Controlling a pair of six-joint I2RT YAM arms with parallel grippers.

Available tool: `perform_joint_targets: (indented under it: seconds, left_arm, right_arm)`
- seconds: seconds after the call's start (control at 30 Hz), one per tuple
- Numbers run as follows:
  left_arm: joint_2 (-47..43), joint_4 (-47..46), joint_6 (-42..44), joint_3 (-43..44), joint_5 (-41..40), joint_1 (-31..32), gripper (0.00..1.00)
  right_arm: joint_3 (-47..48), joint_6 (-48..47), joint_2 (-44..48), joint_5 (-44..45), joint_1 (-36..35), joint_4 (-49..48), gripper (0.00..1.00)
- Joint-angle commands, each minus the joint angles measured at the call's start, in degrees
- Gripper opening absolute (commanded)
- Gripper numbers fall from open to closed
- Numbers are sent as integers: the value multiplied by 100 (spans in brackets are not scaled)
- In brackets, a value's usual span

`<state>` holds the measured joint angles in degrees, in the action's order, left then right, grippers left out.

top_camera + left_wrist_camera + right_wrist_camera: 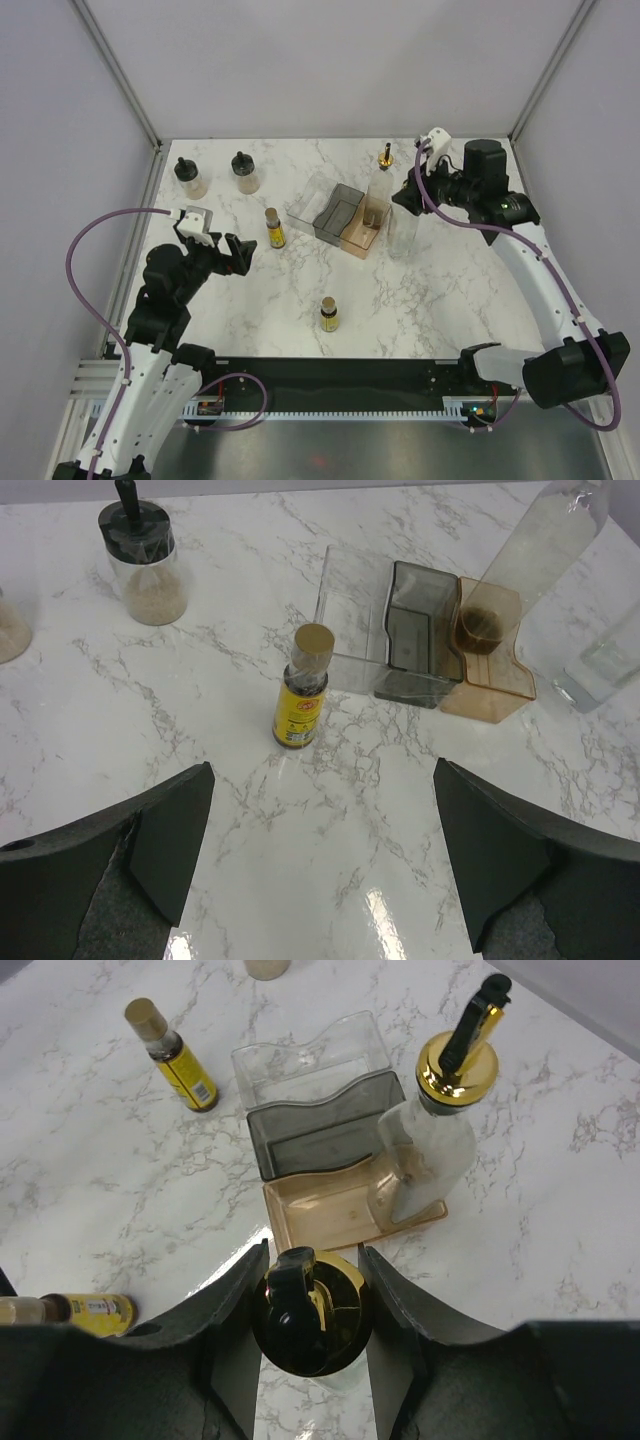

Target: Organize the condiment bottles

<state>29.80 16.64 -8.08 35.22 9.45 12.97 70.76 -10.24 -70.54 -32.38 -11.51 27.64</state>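
Observation:
My right gripper (313, 1278) is shut on the gold pourer top of a tall clear bottle (400, 236), which is upright just right of the tray. A second tall clear bottle (425, 1145) stands in the tray's peach compartment (320, 1210). One tiny amber bottle (300, 695) stands left of the tray, ahead of my left gripper (322, 780), which is open and holds nothing. Another amber bottle (329, 314) stands nearer the front edge. Two squat black-capped bottles (190, 178) (245, 172) stand at the back left.
The three-part tray (335, 215) sits mid-table, with nothing in its clear and grey compartments. The enclosure walls and frame posts (120, 70) close off the back and sides. My left arm's purple cable (95, 235) loops over the table's left edge.

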Motion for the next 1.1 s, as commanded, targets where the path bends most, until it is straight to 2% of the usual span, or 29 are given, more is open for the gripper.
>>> perform_joint_targets:
  seconds: [0.0, 0.3, 0.57, 1.07]
  left_arm:
    - [43, -65, 175, -42, 22, 21, 100]
    - [43, -56, 166, -42, 13, 21, 100]
    - [34, -56, 175, -51, -5, 30, 100]
    - [52, -65, 175, -59, 13, 21, 100]
  right_arm:
    - [797, 22, -47, -111, -228, -382, 0]
    - [1642, 58, -662, 13, -888, -356, 0]
    - [2125, -654, -1356, -531, -1011, -347, 0]
    - [2029, -1532, -1972, -1244, -1020, -181, 0]
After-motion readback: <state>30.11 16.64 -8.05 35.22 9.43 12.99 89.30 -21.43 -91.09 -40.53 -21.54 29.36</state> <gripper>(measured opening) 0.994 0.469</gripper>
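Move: About 9 cm ahead and 8 cm to the left of the right hand, and some 24 cm lower, lies the amber compartment of the tray, where the held bottle is being taken. The first oil bottle stands in its far end, about 12 cm ahead and 5 cm left of the hand; the smoky compartment is 13 cm ahead and 16 cm left. From the left hand, the amber compartment is some 20 cm ahead and 35 cm right, 20 cm lower. Carrying the second glass bottle by its gold cap, the right hand swings left about 10 cm towards the amber compartment, rising nearly 5 cm at first, then easing forward 3.5 cm as it sinks back to its starting height. The wrist turns about 20 degrees counter-clockwise on the way; the fingers keep their hold. ##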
